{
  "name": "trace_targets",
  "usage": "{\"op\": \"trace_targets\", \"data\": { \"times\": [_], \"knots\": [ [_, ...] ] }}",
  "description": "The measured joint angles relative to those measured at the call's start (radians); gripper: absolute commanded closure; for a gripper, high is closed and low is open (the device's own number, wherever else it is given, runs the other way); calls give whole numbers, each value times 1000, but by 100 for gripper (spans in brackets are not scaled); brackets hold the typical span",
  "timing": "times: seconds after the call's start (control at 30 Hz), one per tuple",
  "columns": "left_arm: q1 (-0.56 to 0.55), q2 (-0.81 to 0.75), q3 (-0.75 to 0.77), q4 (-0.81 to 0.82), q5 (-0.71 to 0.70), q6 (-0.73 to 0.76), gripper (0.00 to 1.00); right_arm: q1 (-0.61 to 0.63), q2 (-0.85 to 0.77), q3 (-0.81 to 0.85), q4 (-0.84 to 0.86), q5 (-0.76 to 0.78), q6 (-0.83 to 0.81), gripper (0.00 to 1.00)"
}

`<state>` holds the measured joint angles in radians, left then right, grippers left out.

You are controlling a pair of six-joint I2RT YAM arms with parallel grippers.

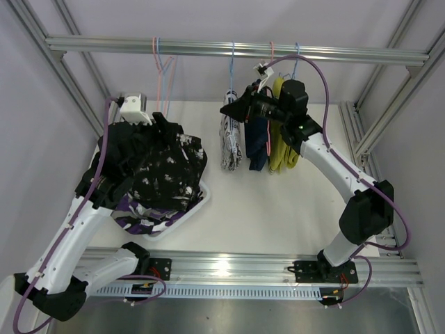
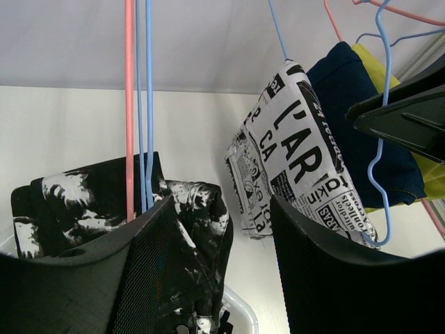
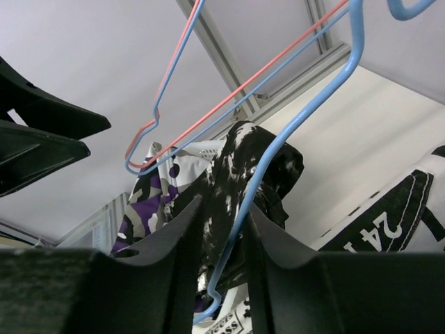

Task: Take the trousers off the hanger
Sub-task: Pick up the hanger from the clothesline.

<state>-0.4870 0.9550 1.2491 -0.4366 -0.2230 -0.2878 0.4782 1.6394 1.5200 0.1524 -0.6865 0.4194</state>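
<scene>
Three trousers hang on hangers from the rail: white with dark print (image 1: 231,142) (image 2: 299,167), navy (image 1: 258,142) (image 2: 354,104) and yellow (image 1: 281,149). My right gripper (image 1: 229,108) (image 3: 224,209) is up at the white pair's blue hanger (image 3: 299,118). The hanger's wire runs between the narrowly parted fingers, which are not clamped on it. The black speckled trousers (image 1: 163,167) (image 3: 236,181) and the purple patterned pair (image 1: 132,209) (image 3: 149,202) lie heaped in the white basket (image 1: 201,198). My left gripper (image 1: 165,126) (image 2: 221,209) hovers open over that heap, holding nothing.
A bare pink hanger and a bare blue hanger (image 1: 158,62) (image 2: 129,104) hang from the aluminium rail (image 1: 236,49) just above the left gripper. Frame posts stand at both sides. The right gripper's black fingers (image 2: 403,118) show at the right of the left wrist view.
</scene>
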Motion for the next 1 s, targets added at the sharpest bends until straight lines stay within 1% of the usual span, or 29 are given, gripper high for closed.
{"op": "trace_targets", "data": {
  "times": [0.03,0.1,0.27,0.3,0.5,0.77,1.0],
  "knots": [
    [1,0,0,0,0,0,38,3,0,-2,1,1,-1,78],
    [3,0,0,0,2,0,38,6,-1,-4,2,11,-2,85],
    [6,-2,0,0,11,0,38,10,-2,-16,2,42,17,94],
    [6,-2,0,0,13,0,38,11,-2,-16,2,50,16,100],
    [14,-13,0,0,21,-1,38,38,-3,-6,-21,118,-6,100],
    [20,-17,0,0,25,-1,38,77,-6,65,-148,191,-20,100],
    [20,-18,0,0,35,-2,38,98,-16,145,-284,250,-84,100]
  ]
}}
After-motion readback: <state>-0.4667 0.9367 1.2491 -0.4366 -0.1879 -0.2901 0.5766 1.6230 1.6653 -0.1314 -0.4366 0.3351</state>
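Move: The near slope of the blue hanger carrying the newspaper-print trousers lies practically at my right hand point, between the half-open, leftward-pointing fingers. The print trousers hang level with it sideways, about 12 cm below and some 5 cm farther out. The navy trousers are roughly 11 cm to its right, 3 cm ahead and lower, the yellow-green ones about 20 cm right and 3 cm ahead. From my left hand that hanger wire is some 20 cm right, 6 cm ahead and a little higher. I shut my right fingers on the blue wire, pinching the near slope of the hanger above the print trousers. The hand dips slightly, then, keeping its hold, rises about 2 cm from that low point towards the rail, easing a centimetre left as it turns clockwise by some 10 degrees. ##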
